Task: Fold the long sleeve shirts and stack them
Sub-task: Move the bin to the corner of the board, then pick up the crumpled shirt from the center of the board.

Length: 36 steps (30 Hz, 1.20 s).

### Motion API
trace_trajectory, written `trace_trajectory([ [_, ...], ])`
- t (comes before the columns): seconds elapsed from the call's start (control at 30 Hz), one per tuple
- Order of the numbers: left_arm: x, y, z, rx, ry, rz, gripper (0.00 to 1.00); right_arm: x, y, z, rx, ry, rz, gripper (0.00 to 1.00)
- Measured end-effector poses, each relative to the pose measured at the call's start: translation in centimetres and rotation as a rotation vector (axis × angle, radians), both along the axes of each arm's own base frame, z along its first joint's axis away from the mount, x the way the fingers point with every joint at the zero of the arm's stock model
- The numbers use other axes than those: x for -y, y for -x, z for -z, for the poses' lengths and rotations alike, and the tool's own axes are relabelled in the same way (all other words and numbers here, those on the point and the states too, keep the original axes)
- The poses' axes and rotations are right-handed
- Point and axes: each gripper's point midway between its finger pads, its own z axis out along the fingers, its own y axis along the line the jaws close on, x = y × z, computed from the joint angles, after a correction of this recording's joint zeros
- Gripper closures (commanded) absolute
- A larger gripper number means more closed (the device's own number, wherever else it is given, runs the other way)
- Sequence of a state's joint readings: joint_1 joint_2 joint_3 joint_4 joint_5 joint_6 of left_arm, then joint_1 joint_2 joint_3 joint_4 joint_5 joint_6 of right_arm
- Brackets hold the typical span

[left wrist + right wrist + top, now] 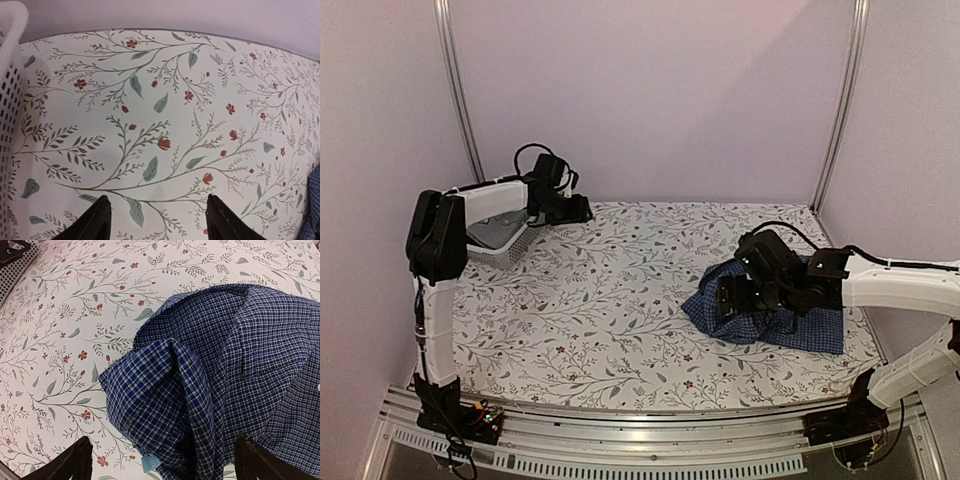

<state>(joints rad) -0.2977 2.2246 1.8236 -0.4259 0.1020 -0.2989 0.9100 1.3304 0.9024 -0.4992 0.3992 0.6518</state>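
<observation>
A dark blue checked long sleeve shirt [775, 315] lies crumpled on the right side of the table. In the right wrist view the blue shirt [225, 370] fills the middle and right, a small light blue tag showing at its near edge. My right gripper [167, 465] hovers over it, open, with its fingers astride the cloth and gripping nothing; from above, the right gripper [730, 300] sits at the shirt's left edge. A grey shirt [492, 232] lies in the basket at the back left. My left gripper [160, 220] is open over bare tablecloth, next to that basket.
The white perforated basket [510, 250] stands at the back left, and its wall [10, 100] shows at the left edge of the left wrist view. The floral tablecloth [620, 300] covers the table. Pale walls and metal posts enclose the back and sides.
</observation>
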Motion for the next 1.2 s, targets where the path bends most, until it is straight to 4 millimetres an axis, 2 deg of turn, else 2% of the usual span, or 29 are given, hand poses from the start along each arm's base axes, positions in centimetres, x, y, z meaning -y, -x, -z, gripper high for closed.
trace_trajectory([
  [0.13,5.5,4.3,-1.4,-0.001,0.042,0.123,0.34,-0.3,0.8,-0.4,0.007,0.038,-0.026,0.03],
  [0.17,6.7,5.0,-2.4,0.013,0.051,0.147,0.34,-0.2,1.0,-0.3,0.002,0.048,-0.025,0.03],
  [0.27,11.2,8.6,-3.4,0.017,0.110,0.255,0.34,0.8,1.7,0.9,-0.021,0.075,-0.015,0.06],
  [0.4,16.4,12.5,-3.0,-0.013,0.160,0.379,0.34,2.1,2.7,2.7,-0.055,0.096,0.004,0.15],
  [0.53,21.8,16.8,-1.0,-0.068,0.190,0.507,0.35,2.6,2.6,3.8,-0.068,0.082,0.025,0.22],
  [0.63,24.8,19.6,1.4,-0.125,0.193,0.578,0.34,2.8,1.6,4.1,-0.063,0.033,0.052,0.35],
  [0.73,26.9,21.6,3.9,-0.179,0.188,0.623,0.33,3.0,0.7,4.0,-0.053,0.002,0.070,0.54],
  [0.83,28.2,22.4,5.7,-0.213,0.184,0.644,0.34,2.9,0.0,3.6,-0.038,-0.026,0.079,0.74],
  [0.93,29.3,22.7,6.7,-0.229,0.183,0.654,0.36,2.8,-0.3,3.4,-0.032,-0.031,0.080,0.88],
  [1.03,30.0,22.4,7.0,-0.233,0.191,0.651,0.48,2.7,-0.8,2.5,-0.015,-0.033,0.085,0.97],
  [1.13,30.5,22.5,6.9,-0.237,0.201,0.652,0.79,2.4,-1.5,1.1,0.015,-0.039,0.087,1.00],
  [1.2,30.8,22.7,6.6,-0.239,0.211,0.654,0.95,2.1,-2.1,-0.2,0.043,-0.045,0.087,1.00],
])
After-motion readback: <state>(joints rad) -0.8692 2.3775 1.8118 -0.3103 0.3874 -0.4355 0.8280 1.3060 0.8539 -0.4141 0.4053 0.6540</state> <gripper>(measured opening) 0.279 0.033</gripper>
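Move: The blue checked shirt's left end lies about 23 cm back, 31 cm to the right of and 7 cm below the left hand; the bin stands some 22 cm to that hand's left and 2 cm back. The shirt's raised fold is about 3 cm to the right of and 4 cm below the right hand, level fore and aft, with the shirt's spread body roughly 13 cm to its right, 3 cm ahead and 12 cm below. The shirt's left end is reached by the left hand, which leaves the bin's side, arcs right and back nearly 40 cm and sinks, turning some 35 degrees clockwise before its fingers start pinching cloth. The right hand dips about 4 cm, going back and right, then eases forward, shuts its fingers on the raised fold and lifts it. ##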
